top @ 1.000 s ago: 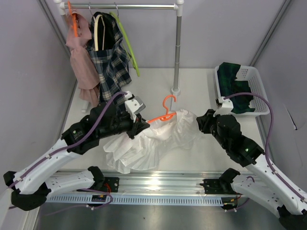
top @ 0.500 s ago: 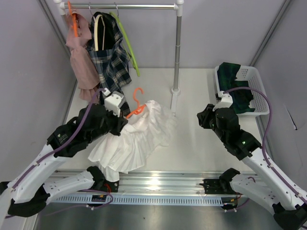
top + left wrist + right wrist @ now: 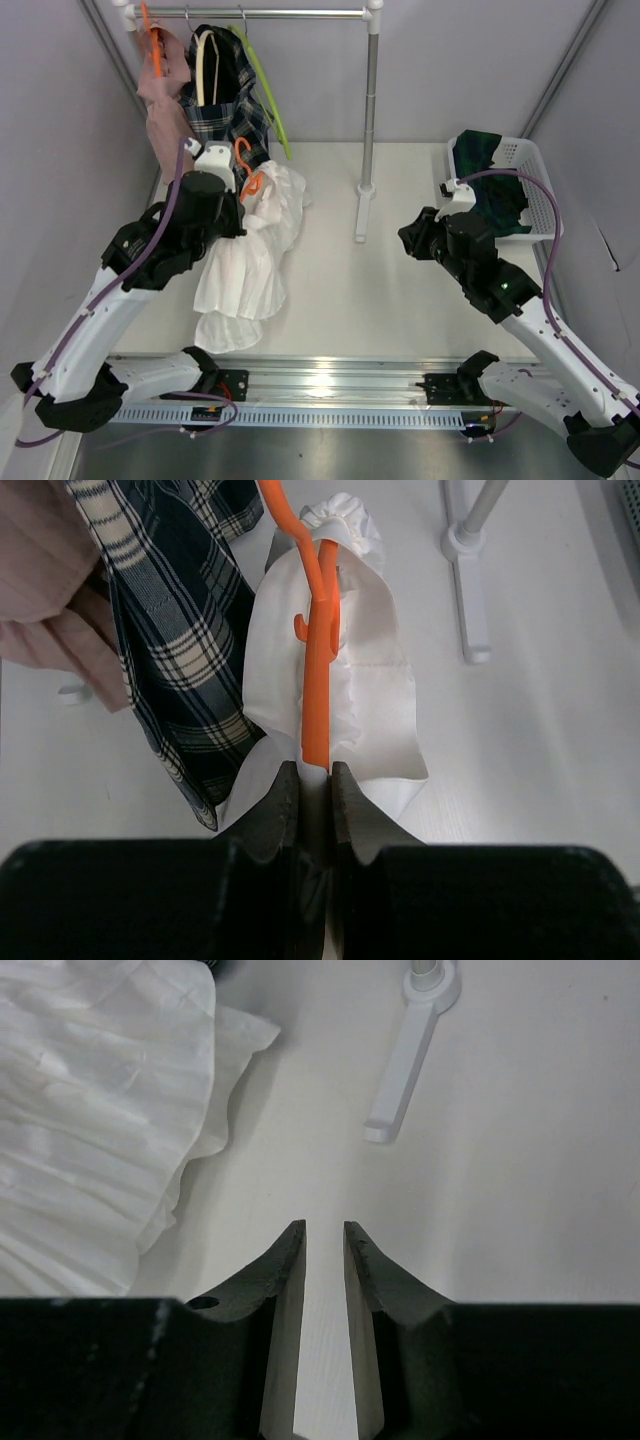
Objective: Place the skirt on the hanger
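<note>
The white pleated skirt (image 3: pixel 248 262) hangs on the orange hanger (image 3: pixel 246 170), held up at the back left in front of the rack's clothes. My left gripper (image 3: pixel 236 198) is shut on one side of the hanger. In the left wrist view the hanger (image 3: pixel 318 680) runs up from my left gripper (image 3: pixel 315 772), with skirt fabric (image 3: pixel 375 700) bunched around it. My right gripper (image 3: pixel 404 240) hovers over bare table right of the rack post. Its jaws stand a little apart, open, with nothing between them (image 3: pixel 325 1228). The skirt's hem (image 3: pixel 90 1110) lies to its left.
A clothes rack with its rail (image 3: pixel 280 14) and post (image 3: pixel 370 110) stands at the back, its foot (image 3: pixel 400 1080) on the table. A plaid garment (image 3: pixel 235 125), a pink garment (image 3: pixel 165 115) and a lime hanger (image 3: pixel 268 90) hang there. A white basket (image 3: pixel 537 185) holds dark green cloth (image 3: pixel 485 175).
My left arm has swung the hanger and skirt from the table's middle up to the back left, near the hanging clothes. The skirt has left the right gripper's side; that arm shifted slightly back.
</note>
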Controlling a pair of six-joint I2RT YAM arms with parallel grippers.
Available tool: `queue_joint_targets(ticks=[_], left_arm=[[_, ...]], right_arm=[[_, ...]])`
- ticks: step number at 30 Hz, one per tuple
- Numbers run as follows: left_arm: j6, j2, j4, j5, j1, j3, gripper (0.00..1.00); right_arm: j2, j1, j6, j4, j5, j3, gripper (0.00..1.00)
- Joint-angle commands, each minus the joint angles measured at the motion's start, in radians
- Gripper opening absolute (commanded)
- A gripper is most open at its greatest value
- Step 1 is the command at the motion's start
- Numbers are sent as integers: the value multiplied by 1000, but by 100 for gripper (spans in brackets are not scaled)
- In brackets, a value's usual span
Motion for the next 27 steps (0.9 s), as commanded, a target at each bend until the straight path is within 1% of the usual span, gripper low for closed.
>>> queue_joint_targets(ticks=[1,3,8,13,15,18,19,23,27], left_arm=[[-49,57,80,-56,27,117,0],[-50,111,103,-53,47,139,0],[-52,229,120,-71,106,269,0],[-67,339,137,-68,142,375,0],[-72,370,137,-42,142,437,0],[-76,416,138,-10,142,485,0],[-72,428,134,-11,142,528,0],[-47,506,118,-3,142,616,0],[-15,580,86,44,142,727,0]], right_arm=[[-1,-1,-13,27,-29,56,27],[-3,-3,-12,24,-33,57,27],[-10,-4,-16,13,-37,60,27],[-18,-3,-19,10,-36,57,27],[-20,-3,-19,7,-36,56,27],[-24,-1,-25,4,-33,53,27],[-24,-3,-26,2,-31,53,27],[-33,-4,-29,-2,-28,51,27],[-43,-4,-29,-6,-26,44,27]])
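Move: The left hand already holds the orange hanger with the white skirt on it. The rack's rail, at the spot beside the green hanger's hook, is some 25 cm ahead of that hand, about 5 cm to its right and roughly 20 cm higher. The green hanger's middle hangs about 19 cm ahead, 5 cm right and 8 cm up; the plaid garment about 12 cm ahead, 4 cm left, level. From the right hand, that rail spot is about 24 cm ahead, 29 cm left and 28 cm up. Still pinching one arm of the orange hanger with skirt cloth in the grip, the left hand carries hanger and skirt forward about 13 cm towards the rail, in between the plaid garment and the green hanger, brushing the green one aside. It climbs roughly 7 cm, more steeply in the second half while also edging right, and early on turns some 10 degrees counter-clockwise. ##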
